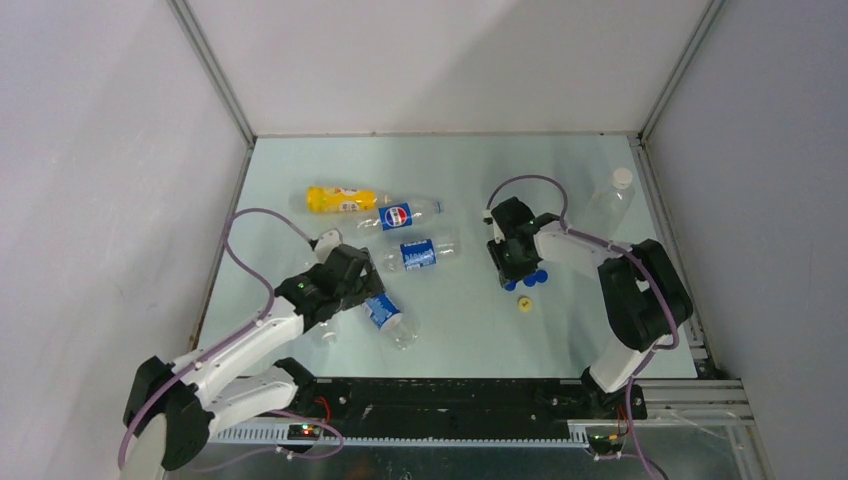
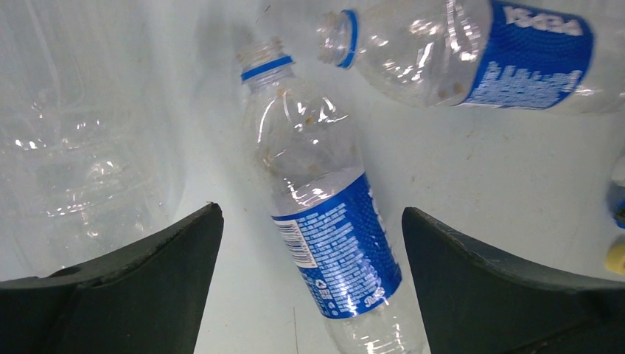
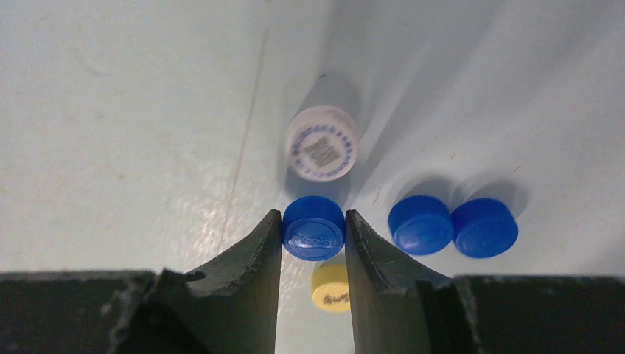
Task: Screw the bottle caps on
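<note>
My right gripper [image 3: 312,215] is shut on a blue bottle cap [image 3: 313,230] that rests on the table, one finger pressed to each side of it. Two more blue caps [image 3: 420,224] [image 3: 484,227] lie to its right, a white cap [image 3: 321,143] lies just beyond it and a yellow cap [image 3: 332,289] just in front of it. My left gripper [image 2: 311,212] stands open over a lying clear bottle with a blue label [image 2: 335,247], its neck uncapped. From above, the right gripper [image 1: 511,280] is mid-table and the left gripper [image 1: 372,290] is at the front left.
Another blue-labelled bottle [image 2: 472,51] lies beyond the left gripper and an unlabelled clear one [image 2: 81,169] to its left. A yellow-orange bottle [image 1: 340,199] and a Pepsi bottle [image 1: 405,214] lie further back. A capped clear bottle [image 1: 612,195] stands at the back right.
</note>
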### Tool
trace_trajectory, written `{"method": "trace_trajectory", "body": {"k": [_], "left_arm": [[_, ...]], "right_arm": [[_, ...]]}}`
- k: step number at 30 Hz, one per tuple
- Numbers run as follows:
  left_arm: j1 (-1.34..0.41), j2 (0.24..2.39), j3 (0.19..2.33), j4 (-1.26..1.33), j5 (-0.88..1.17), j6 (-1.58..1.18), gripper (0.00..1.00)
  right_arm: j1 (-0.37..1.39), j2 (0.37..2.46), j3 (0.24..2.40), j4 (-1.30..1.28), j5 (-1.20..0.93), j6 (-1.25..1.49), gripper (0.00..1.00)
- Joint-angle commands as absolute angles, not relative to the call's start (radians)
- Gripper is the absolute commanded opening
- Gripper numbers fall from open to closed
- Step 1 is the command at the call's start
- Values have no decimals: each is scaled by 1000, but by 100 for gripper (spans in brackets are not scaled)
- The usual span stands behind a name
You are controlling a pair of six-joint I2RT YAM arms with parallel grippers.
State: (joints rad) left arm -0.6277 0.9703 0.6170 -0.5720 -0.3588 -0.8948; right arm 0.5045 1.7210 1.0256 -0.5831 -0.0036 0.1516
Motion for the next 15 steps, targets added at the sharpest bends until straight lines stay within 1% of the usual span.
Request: {"method": "trace_trajectory", "body": {"k": [1, 7, 15], "left_arm": [[-624, 1032, 658, -619, -370, -969, 97], [-626, 1113, 681, -628, -316, -1055, 95], [-656, 1214, 686, -595, -285, -1142, 93]], "right_arm": [[536, 1617, 1058, -627, -42, 137, 19], [570, 1494, 1047, -645, -67, 131, 18], [605, 1402, 1017, -639, -101, 128, 17]]}}
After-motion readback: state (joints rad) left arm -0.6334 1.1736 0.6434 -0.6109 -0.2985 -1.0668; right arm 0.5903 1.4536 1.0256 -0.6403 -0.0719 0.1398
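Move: The blue-label bottle lies under the left hand's open fingers, its middle about 6 cm below, 2 cm to the right and 1 cm back; the clear bottle lies 14 cm left and 2 cm ahead, the farther blue-label bottle 13 cm ahead and 10 cm right, both 6 cm lower. From the right hand, already gripping a blue cap near the table, that first bottle is about 30 cm left, 6 cm back and 2 cm higher; roughly 1 cm lower lie the white cap, 4 cm ahead and 2 cm left, a loose blue cap, 1 cm ahead and 5 cm right, and the yellow cap, 4 cm back and 4 cm right. The right hand keeps its pinch on the blue cap and carries it up about 8 cm and off to the left, away from the loose caps and towards the side where the left hand works, tilting about ten degrees as it goes. Meanwhile the left hand sinks about 4 cm onto the blue-label bottle, easing slightly back while its wrist tips the fingers some 10 degrees steeper, so that the wide-open fingers come down to either side of the label; whether they touch yet can't be seen. ##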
